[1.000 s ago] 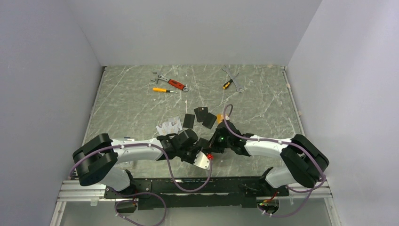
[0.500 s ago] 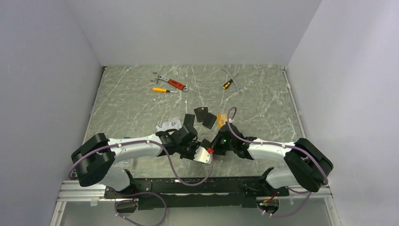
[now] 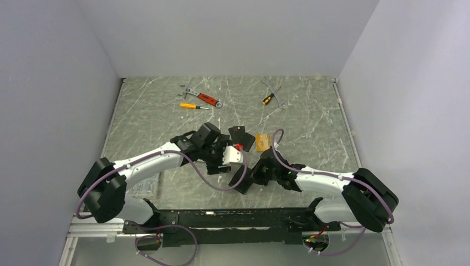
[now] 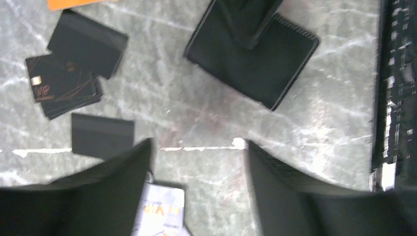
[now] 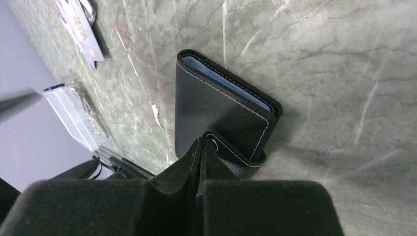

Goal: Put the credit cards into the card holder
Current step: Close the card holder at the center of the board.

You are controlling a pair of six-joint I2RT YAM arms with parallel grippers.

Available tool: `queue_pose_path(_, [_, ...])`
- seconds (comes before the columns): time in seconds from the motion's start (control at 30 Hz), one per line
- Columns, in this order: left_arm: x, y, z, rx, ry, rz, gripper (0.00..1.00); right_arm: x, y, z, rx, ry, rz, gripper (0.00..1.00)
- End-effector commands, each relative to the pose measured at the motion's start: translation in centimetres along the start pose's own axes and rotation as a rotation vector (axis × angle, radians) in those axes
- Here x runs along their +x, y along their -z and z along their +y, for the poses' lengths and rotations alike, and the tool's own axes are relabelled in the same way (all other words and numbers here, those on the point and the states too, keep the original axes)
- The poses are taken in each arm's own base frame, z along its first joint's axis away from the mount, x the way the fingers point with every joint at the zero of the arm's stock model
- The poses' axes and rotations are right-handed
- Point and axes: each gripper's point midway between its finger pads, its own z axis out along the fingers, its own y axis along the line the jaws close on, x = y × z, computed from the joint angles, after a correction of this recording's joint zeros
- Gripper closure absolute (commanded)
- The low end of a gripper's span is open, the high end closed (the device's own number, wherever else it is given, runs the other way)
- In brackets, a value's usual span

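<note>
The black card holder (image 5: 221, 103) lies folded on the marble table, light blue lining showing at its edge. My right gripper (image 5: 202, 143) is shut on its strap (image 5: 236, 158). In the top view the card holder (image 3: 239, 178) sits near the front, by the right gripper (image 3: 254, 174). My left gripper (image 4: 196, 145) hangs open over bare table, nothing between its fingers. Black credit cards (image 4: 88, 44) (image 4: 64, 91) (image 4: 102, 135) lie behind it. A silver card (image 4: 160, 209) lies by the left finger (image 4: 123, 187). The gold-orange card (image 3: 262, 141) lies behind the right gripper.
A red-handled wrench (image 3: 202, 98), an orange screwdriver (image 3: 191, 106) and a spanner (image 3: 274, 91) lie at the back of the table. A clear plastic box (image 5: 74, 118) sits near the front left. Grey walls enclose the table on three sides.
My left gripper has opened and swung back from the card holder toward the loose cards. The right gripper, still shut, has drawn the holder slightly right and toward the near edge.
</note>
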Motion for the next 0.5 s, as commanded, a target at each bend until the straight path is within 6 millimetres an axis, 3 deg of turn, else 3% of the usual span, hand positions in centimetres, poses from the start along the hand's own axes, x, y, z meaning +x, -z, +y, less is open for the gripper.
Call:
queue_pose_path(0.0, [-1.0, 2.9, 2.4, -0.036, 0.093, -0.069, 0.08, 2.5, 4.0, -16.5, 0.619, 0.075, 0.051, 1.00])
queue_pose_path(0.07, [-0.4, 3.9, 3.3, -0.046, 0.156, -0.067, 0.01, 2.1, 3.9, -15.8, 0.601, 0.099, 0.032, 0.95])
queue_pose_path(0.13, [0.2, 4.8, 4.1, -0.060, 0.209, -0.068, 0.00, 1.5, 3.8, -14.8, 0.586, 0.125, 0.003, 0.77])
queue_pose_path(0.2, [0.9, 6.0, 4.9, -0.094, 0.259, -0.055, 0.01, 0.7, 3.4, -12.8, 0.535, 0.167, -0.030, 0.66])
queue_pose_path(0.3, [2.1, 8.2, 5.8, -0.152, 0.325, -0.042, 0.01, -0.6, 3.4, -8.9, 0.472, 0.239, -0.070, 0.55])
queue_pose_path(0.47, [3.7, 11.9, 7.1, -0.275, 0.399, 0.003, 0.01, -2.1, 4.2, 0.1, 0.352, 0.352, -0.099, 0.46])
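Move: The right hand's shut tips are on the card holder's closing tab; the holder's middle lies about 2 cm to their left, level fore and aft, 1 cm below. From that hand, the nearest black card is some 17 cm ahead and 1 cm left, the orange card 17 cm ahead and 5 cm right. From the left hand the holder is about 10 cm right, 5 cm back and 9 cm down; the white cards are roughly 7 cm ahead and 7 cm left, 10 cm down. The right fingertips come free of the holder's tab, lifting nearly straight up about 3 cm while the fingers open to around half and the wrist tips them steeper downward. Meanwhile the empty left hand goes on leaving the holder, sweeping left and forward some 10 cm and rising to above the white cards, opening fully and turning about 20 degrees counter-clockwise. ##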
